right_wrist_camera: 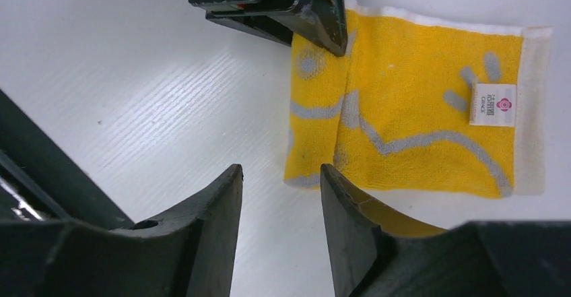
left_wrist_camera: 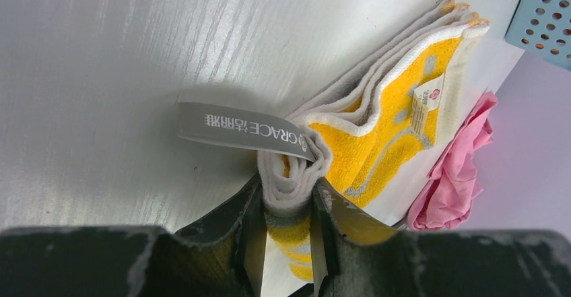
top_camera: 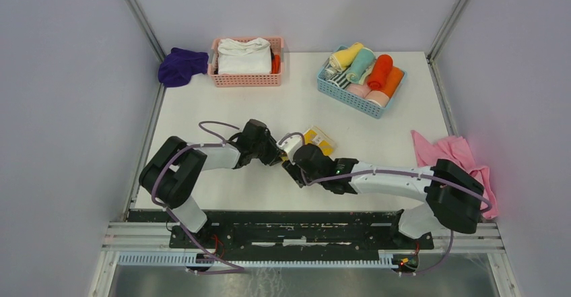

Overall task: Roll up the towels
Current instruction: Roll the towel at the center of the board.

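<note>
The yellow towel [top_camera: 318, 139] with grey markings lies folded flat mid-table; in the right wrist view the yellow towel [right_wrist_camera: 417, 108] shows a small white label. My left gripper [left_wrist_camera: 286, 203] is shut on the towel's [left_wrist_camera: 377, 122] folded near edge, the white layers bunched between its fingers, with a grey tag sticking out to the left. My right gripper [right_wrist_camera: 279, 176] stands open at the towel's corner, which shows between its fingers. The left gripper's fingers [right_wrist_camera: 296, 4] show at that view's top edge. The purple towel [top_camera: 182, 66] lies crumpled at the far left corner.
A pink basket [top_camera: 246, 78] with white cloths stands at the back. A blue basket [top_camera: 357, 98] of several rolled towels stands at the back right. A pale pink cloth [top_camera: 458, 159] lies at the right edge, and the pink cloth [left_wrist_camera: 451, 176] is seen beyond the towel.
</note>
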Robot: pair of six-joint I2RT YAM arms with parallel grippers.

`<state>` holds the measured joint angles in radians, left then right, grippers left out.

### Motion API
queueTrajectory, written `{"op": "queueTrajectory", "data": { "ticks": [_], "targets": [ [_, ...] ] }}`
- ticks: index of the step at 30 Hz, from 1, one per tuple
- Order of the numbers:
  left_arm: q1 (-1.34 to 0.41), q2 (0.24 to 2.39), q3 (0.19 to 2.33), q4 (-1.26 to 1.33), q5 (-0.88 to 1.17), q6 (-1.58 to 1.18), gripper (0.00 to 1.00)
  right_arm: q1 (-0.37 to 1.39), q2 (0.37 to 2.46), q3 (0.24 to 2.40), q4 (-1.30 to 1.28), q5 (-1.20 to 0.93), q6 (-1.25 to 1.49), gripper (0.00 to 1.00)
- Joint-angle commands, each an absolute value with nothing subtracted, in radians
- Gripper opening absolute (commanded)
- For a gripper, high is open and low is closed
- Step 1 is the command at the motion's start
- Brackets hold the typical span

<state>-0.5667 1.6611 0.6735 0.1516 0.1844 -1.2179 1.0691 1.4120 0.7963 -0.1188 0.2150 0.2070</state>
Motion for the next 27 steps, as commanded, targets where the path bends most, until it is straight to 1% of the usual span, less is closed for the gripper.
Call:
{"op": "queueTrajectory", "data": {
  "ticks": [1, 10, 15, 18, 20, 22, 23, 27],
  "targets": [
    [-0.573, 1.71, 0.665, -0.007, 0.105, -1.193, 0.35, 1.13, 1.503, 0.865, -0.082, 0.409, 0.079, 0.53],
    [-0.574, 1.714, 0.679, -0.028, 0.101, -1.183, 0.36, 1.146, 1.624, 0.894, -0.087, 0.485, 0.069, 0.52],
    [-0.575, 1.721, 0.69, -0.034, 0.106, -1.178, 0.39, 1.146, 1.681, 0.907, -0.119, 0.425, 0.074, 0.52],
    [-0.575, 1.723, 0.696, -0.038, 0.104, -1.175, 0.42, 1.146, 1.711, 0.914, -0.132, 0.403, 0.086, 0.49],
    [-0.575, 1.722, 0.7, -0.046, 0.106, -1.172, 0.44, 1.144, 1.732, 0.919, -0.144, 0.392, 0.098, 0.45],
    [-0.576, 1.713, 0.702, -0.059, 0.102, -1.169, 0.48, 1.131, 1.731, 0.911, -0.14, 0.341, 0.112, 0.34],
    [-0.575, 1.702, 0.702, -0.069, 0.096, -1.169, 0.5, 1.122, 1.718, 0.902, -0.127, 0.297, 0.121, 0.28],
    [-0.557, 1.603, 0.665, -0.071, 0.069, -1.167, 0.59, 1.056, 1.662, 0.838, -0.041, 0.047, 0.185, 0.11]
  ]
}}
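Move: Just below the open right hand lies the near-right end of the towel roll, about 7 cm down, 1 cm ahead and 1 cm to its left. The towel's flat part has its middle some 9 cm ahead, 1 cm right and 8 cm below. The left fingers still pinch the roll's far-left end, so the roll's middle is about 3 cm back and 3 cm right of them, level; the grey tag sticks out some 3 cm left and 2 cm ahead. Sinking about 7 cm almost straight down with a slight reach forward, the right hand tilts its left side down by some 20 degrees, easing a little back at the end, and its open fingers close to pinch the roll's near-right end. As it does so, the left hand stays almost in place, opens its fingers off the far-left end and starts to lift slightly. ##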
